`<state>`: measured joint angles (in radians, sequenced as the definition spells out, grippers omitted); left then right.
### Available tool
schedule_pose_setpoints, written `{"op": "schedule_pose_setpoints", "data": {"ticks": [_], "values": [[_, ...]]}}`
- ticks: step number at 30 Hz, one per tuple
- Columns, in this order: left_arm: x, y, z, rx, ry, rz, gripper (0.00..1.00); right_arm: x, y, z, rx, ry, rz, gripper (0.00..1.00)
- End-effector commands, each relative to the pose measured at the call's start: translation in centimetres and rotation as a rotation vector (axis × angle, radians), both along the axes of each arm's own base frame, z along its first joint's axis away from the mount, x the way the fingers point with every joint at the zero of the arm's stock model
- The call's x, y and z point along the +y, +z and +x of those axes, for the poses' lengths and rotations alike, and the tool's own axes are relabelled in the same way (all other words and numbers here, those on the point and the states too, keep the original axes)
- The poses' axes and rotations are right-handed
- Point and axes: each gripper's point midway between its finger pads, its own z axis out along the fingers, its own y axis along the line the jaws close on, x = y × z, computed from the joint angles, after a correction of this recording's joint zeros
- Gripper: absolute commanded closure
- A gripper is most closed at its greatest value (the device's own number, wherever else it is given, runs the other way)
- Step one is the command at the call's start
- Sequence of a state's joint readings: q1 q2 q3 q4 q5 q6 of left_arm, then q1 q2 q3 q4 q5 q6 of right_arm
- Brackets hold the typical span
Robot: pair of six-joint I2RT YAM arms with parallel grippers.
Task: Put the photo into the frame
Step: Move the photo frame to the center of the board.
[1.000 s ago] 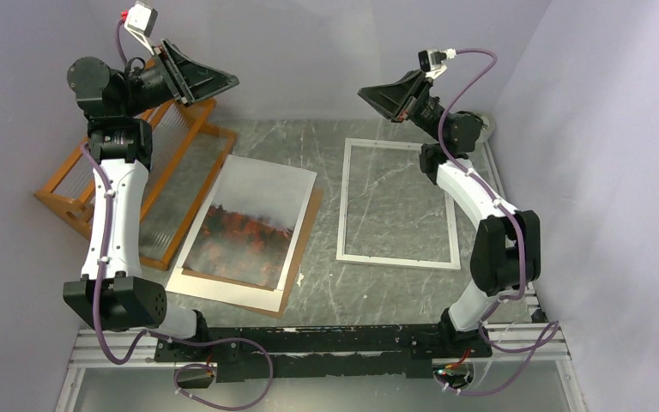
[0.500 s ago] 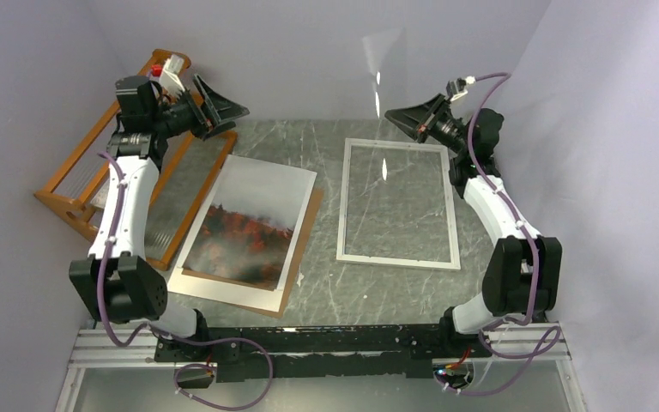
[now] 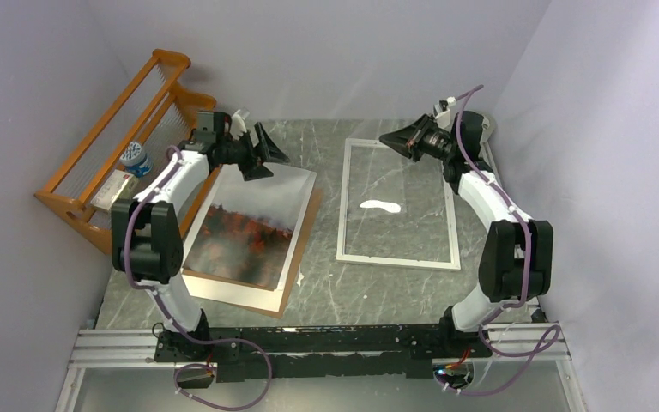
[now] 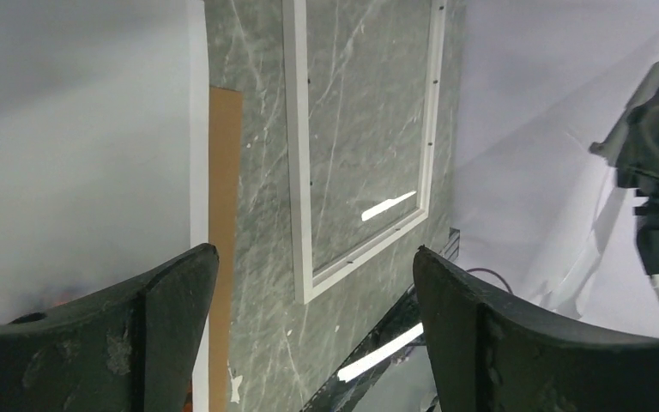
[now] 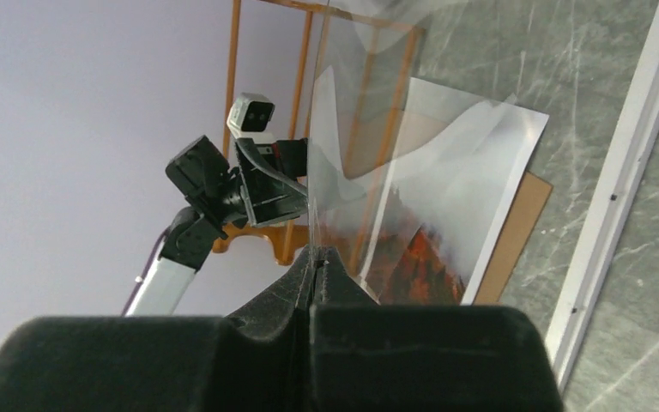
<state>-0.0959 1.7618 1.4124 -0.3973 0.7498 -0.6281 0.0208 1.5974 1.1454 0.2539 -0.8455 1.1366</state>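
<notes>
The photo, grey mist over red-orange trees, lies flat on a brown backing board left of centre. The white frame lies on the marble table to its right. My left gripper hovers over the photo's far edge, open and empty; in the left wrist view the photo and the frame show beyond the fingers. My right gripper, at the frame's far edge, is shut on the edge of a clear pane. From above, the pane shows only as a glint inside the frame.
An orange wooden rack stands at the far left against the wall, with a small blue-and-white can and a box in it. Purple walls close in on three sides. The arms' rail runs along the near edge.
The left gripper opened wider and swung down from beside the rack to the photo's far edge. The right gripper lowered with the pane toward the frame.
</notes>
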Motion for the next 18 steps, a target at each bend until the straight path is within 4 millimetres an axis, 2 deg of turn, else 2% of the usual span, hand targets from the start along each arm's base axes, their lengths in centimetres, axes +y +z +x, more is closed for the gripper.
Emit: {"op": "schedule_pose_setpoints", "data": {"ticks": [1,3,8,15,18], "values": [[-1.1,-0.9,1.1,-0.057,-0.007,0.013,0.12,-0.8,1.2,0.6,-0.085,0.004,-0.098,1.0],[-1.7,-1.6,1.2,-0.048,-0.018,0.012,0.12,-1.0,-0.2,0.5,-0.067,0.024,-0.129,1.0],[-3.6,-3.5,1.8,-0.027,-0.066,0.028,0.12,-4.2,-5.7,0.6,0.034,-0.009,-0.217,1.0],[-6.6,-7.7,2.6,0.015,-0.162,0.062,0.09,-9.3,-10.1,0.5,0.042,-0.05,-0.315,1.0],[-8.1,-9.0,2.9,0.034,-0.2,0.04,0.09,-10.5,-11.5,0.4,0.036,-0.034,-0.339,1.0]]}}
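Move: The right hand already holds the clear sheet high over the photo frame, whose middle lies roughly level with it, 4 cm to its right and 27 cm below. From the empty, open left hand the frame's middle is about 30 cm to the right, level with it ahead and 19 cm down. The photo lies 7 cm left of the left hand and 5 cm back, the brown backing board about 6 cm left and 10 cm back, both 19 cm below. Both hands sink some 10 cm and go right towards the frame, left open, right keeping its clear sheet. ##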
